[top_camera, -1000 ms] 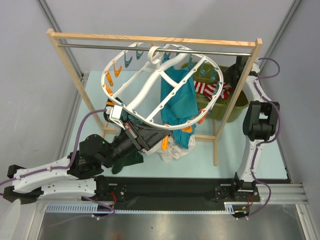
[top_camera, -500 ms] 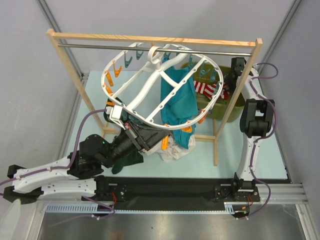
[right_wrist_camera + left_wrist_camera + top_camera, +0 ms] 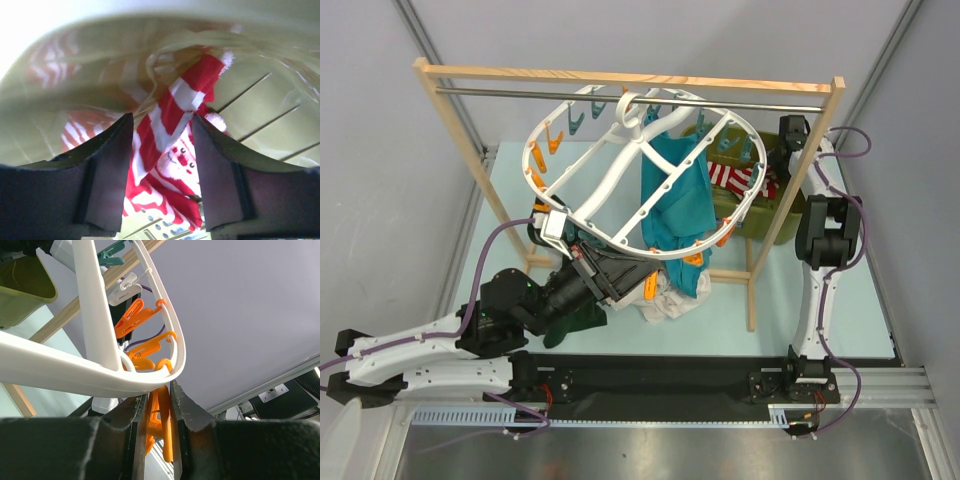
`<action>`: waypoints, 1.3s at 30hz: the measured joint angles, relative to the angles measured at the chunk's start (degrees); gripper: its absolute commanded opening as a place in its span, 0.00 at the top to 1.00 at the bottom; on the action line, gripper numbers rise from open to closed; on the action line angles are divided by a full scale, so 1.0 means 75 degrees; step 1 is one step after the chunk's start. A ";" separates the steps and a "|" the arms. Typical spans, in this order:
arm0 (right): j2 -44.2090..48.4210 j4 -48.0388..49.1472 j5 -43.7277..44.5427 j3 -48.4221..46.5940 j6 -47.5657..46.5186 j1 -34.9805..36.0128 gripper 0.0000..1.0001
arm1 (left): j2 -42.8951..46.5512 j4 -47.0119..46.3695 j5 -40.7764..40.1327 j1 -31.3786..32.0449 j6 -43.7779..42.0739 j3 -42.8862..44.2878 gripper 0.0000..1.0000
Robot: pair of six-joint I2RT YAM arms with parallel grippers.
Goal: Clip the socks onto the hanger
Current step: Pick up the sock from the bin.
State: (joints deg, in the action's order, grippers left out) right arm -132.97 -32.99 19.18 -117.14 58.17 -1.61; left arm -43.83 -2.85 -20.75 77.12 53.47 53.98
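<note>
The round white hanger [image 3: 582, 205] hangs tilted from the rod, with orange and teal clips round its rim. Beneath its near rim [image 3: 75, 371], my left gripper [image 3: 632, 278] [image 3: 160, 392] is shut on an orange clip [image 3: 164, 425]. The red-and-white striped socks [image 3: 728, 176] lie in the green basket [image 3: 790, 215] at the back right. My right gripper [image 3: 782, 158] [image 3: 162, 120] reaches down into that basket. A sock [image 3: 172, 125] fills the gap between its fingers [image 3: 107, 170], and the jaws are closing in on it.
The wooden rack with its metal rod [image 3: 520, 93] spans the back, and its right post [image 3: 790, 190] stands beside my right arm. A teal garment [image 3: 670, 195] hangs from the hanger. A dark green garment [image 3: 575, 318] and a pale cloth [image 3: 665, 300] lie below.
My right arm has dropped lower into the basket and its jaws have narrowed onto the sock. The left arm and the hanger have not moved.
</note>
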 measured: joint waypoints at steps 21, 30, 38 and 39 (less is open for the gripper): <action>0.0574 0.0038 -0.0423 0.0376 -0.0481 -0.0108 1.00 | 0.0338 0.0079 -0.0149 0.0000 0.0268 -0.0268 1.00; 0.3710 0.0041 -0.1431 0.1142 -0.2224 -0.0551 1.00 | 0.0976 0.0350 -0.0545 0.0003 0.0615 -0.0533 1.00; 0.5604 -0.1256 -0.1833 0.0539 -0.3783 -0.1434 1.00 | 0.0979 0.0522 -0.0740 0.0003 0.0801 -0.0533 1.00; 0.5770 -0.1475 -0.1865 0.0452 -0.3926 -0.1472 1.00 | 0.0976 0.0525 -0.0764 0.0003 0.0810 -0.0533 1.00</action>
State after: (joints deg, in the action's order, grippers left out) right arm -89.69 -44.05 5.19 -113.75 28.73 -12.64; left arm -36.51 1.08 -26.48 77.14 59.55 49.98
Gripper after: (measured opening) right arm 0.023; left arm 0.240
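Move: The right hand is down in the green bin with parted fingers around the striped sock, its middle about level with the hand and roughly 2 cm below. The other striped sock lies some 8 cm left and 2 cm back; the bin's middle is about 5 cm left and 3 cm back. From the left hand, still gripping an orange clip, the sock lies about 48 cm ahead, 35 cm right and 35 cm lower. Right hand pinches the sock, lifting it about 30 cm and back 17; left shifts its clip slightly left. ##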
